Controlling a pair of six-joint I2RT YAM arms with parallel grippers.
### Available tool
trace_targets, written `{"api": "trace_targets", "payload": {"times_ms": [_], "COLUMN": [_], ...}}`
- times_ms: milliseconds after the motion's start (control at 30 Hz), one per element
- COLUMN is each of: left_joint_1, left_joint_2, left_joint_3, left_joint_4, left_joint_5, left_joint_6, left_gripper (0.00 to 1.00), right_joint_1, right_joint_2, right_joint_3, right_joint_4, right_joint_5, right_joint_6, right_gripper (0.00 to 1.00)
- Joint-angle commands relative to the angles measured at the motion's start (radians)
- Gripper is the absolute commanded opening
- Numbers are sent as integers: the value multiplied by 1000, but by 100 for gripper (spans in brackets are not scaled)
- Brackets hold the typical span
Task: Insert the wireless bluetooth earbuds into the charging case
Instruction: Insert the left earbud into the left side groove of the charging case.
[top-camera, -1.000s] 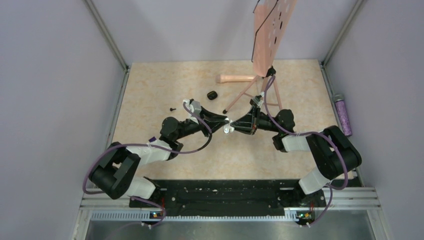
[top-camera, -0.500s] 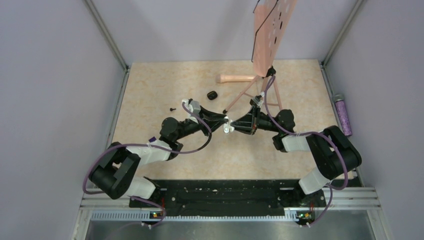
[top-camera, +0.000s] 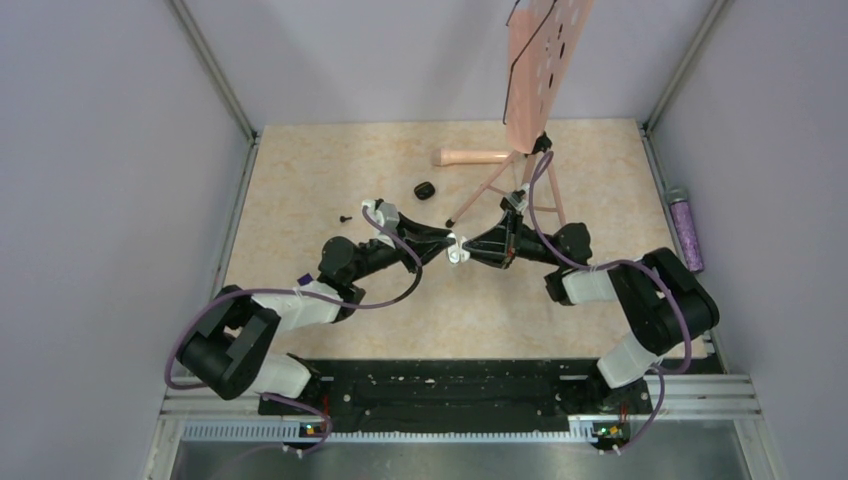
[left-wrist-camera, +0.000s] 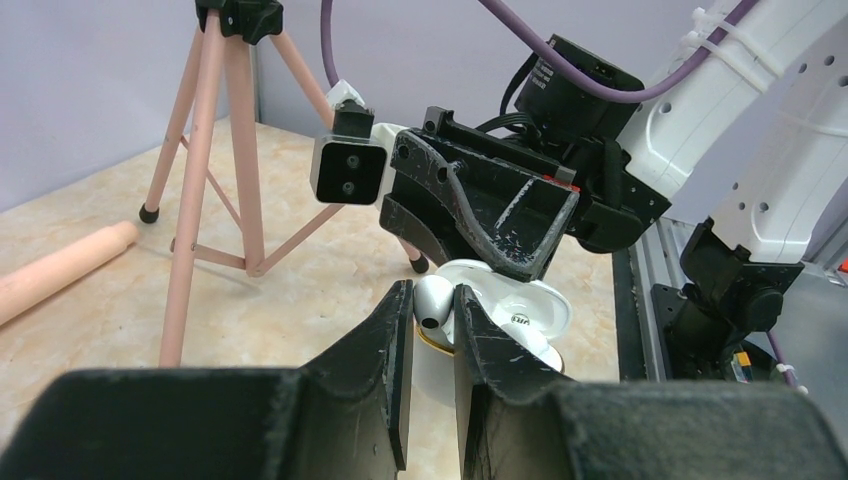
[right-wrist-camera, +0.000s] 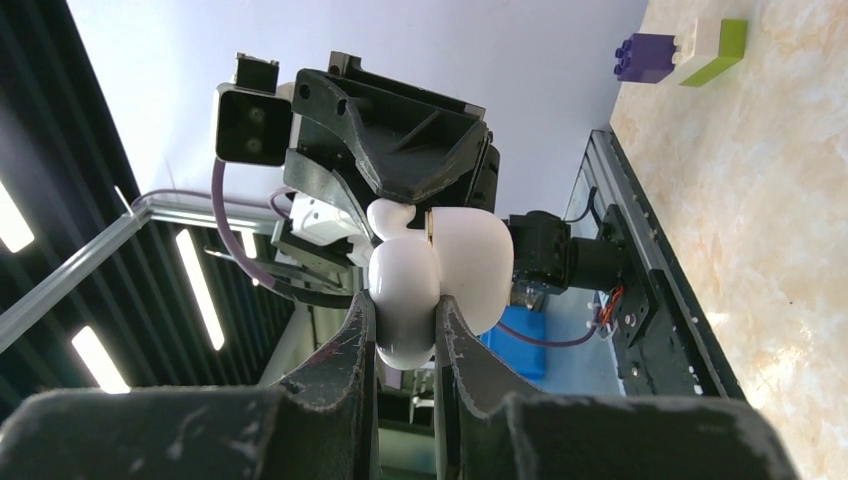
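Both grippers meet above the middle of the table. My right gripper (top-camera: 468, 249) (right-wrist-camera: 405, 312) is shut on the white charging case (top-camera: 458, 253) (right-wrist-camera: 470, 262), which is held open in the air. My left gripper (top-camera: 448, 245) (left-wrist-camera: 432, 312) is shut on a small white earbud (left-wrist-camera: 433, 296) with a dark hole, held at the case's gold-rimmed opening (left-wrist-camera: 440, 345). The case's open lid (left-wrist-camera: 520, 312) shows beside it. From the right wrist, the earbud (right-wrist-camera: 392, 214) pokes out at the top of the case. Two small black pieces (top-camera: 424, 189) (top-camera: 345, 217) lie on the table beyond the left arm.
A pink tripod (top-camera: 497, 180) (left-wrist-camera: 205, 170) carrying a pink board (top-camera: 540, 70) stands just behind the grippers. A pink rod (top-camera: 470, 156) lies at its foot. A purple bottle (top-camera: 686, 228) rests on the right rail. Purple and yellow-green blocks (right-wrist-camera: 680, 55) sit on the table.
Both grippers have barely moved, still holding the earbud and the case. Otherwise nothing differs.
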Motion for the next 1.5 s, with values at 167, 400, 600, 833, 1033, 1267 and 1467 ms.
{"api": "trace_targets", "payload": {"times_ms": [167,400,600,833,1033,1267,1467], "left_joint_1": [-3,-3,-4,-4,-5,-4,-5], "left_joint_2": [-27,-62,-72,-81,-103,-123,-125], "left_joint_3": [2,16,28,34,36,44,61], "left_joint_4": [-19,-115,-150,-166,-183,-206,-246], "left_joint_5": [65,73,79,82,73,55,79], "left_joint_6": [1,23,23,19,13,12,17], "left_gripper": [1,14,31,45,61,68,66], "right_joint_1": [-8,-7,-7,-7,-7,-8,-7], "right_joint_2": [-27,-58,-92,-104,-112,-128,-134], "right_joint_3": [5,14,27,24,27,27,30], "right_joint_4": [70,-49,-145,-180,-206,-243,-252], "right_joint_5": [27,30,29,33,38,39,40], "right_joint_6": [-16,-90,-145,-163,-177,-199,-204], "right_gripper": [0,0,0,0,0,0,0]}}
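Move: The left gripper already pinches the earbud at the open charging case, whose middle lies about 2 cm back, 2 cm to the right and 2 cm below it. The right gripper keeps the case by its lid, the case's middle about 2 cm to its left and 2 cm below, level fore and aft. From the left hand, the black box lies on the table some 15 cm ahead and 5 cm left, roughly 20 cm down. Lower both grippers together by about 1.5 cm, the right keeping its pinch on the case's lid and rolling about 5 degrees. While they sink, open the left fingers wide to let go of the earbud at the case's left side groove, draw the left gripper back about 1.5 cm towards the base, and finish by lifting it slightly, its open fingers on either side of the case. ##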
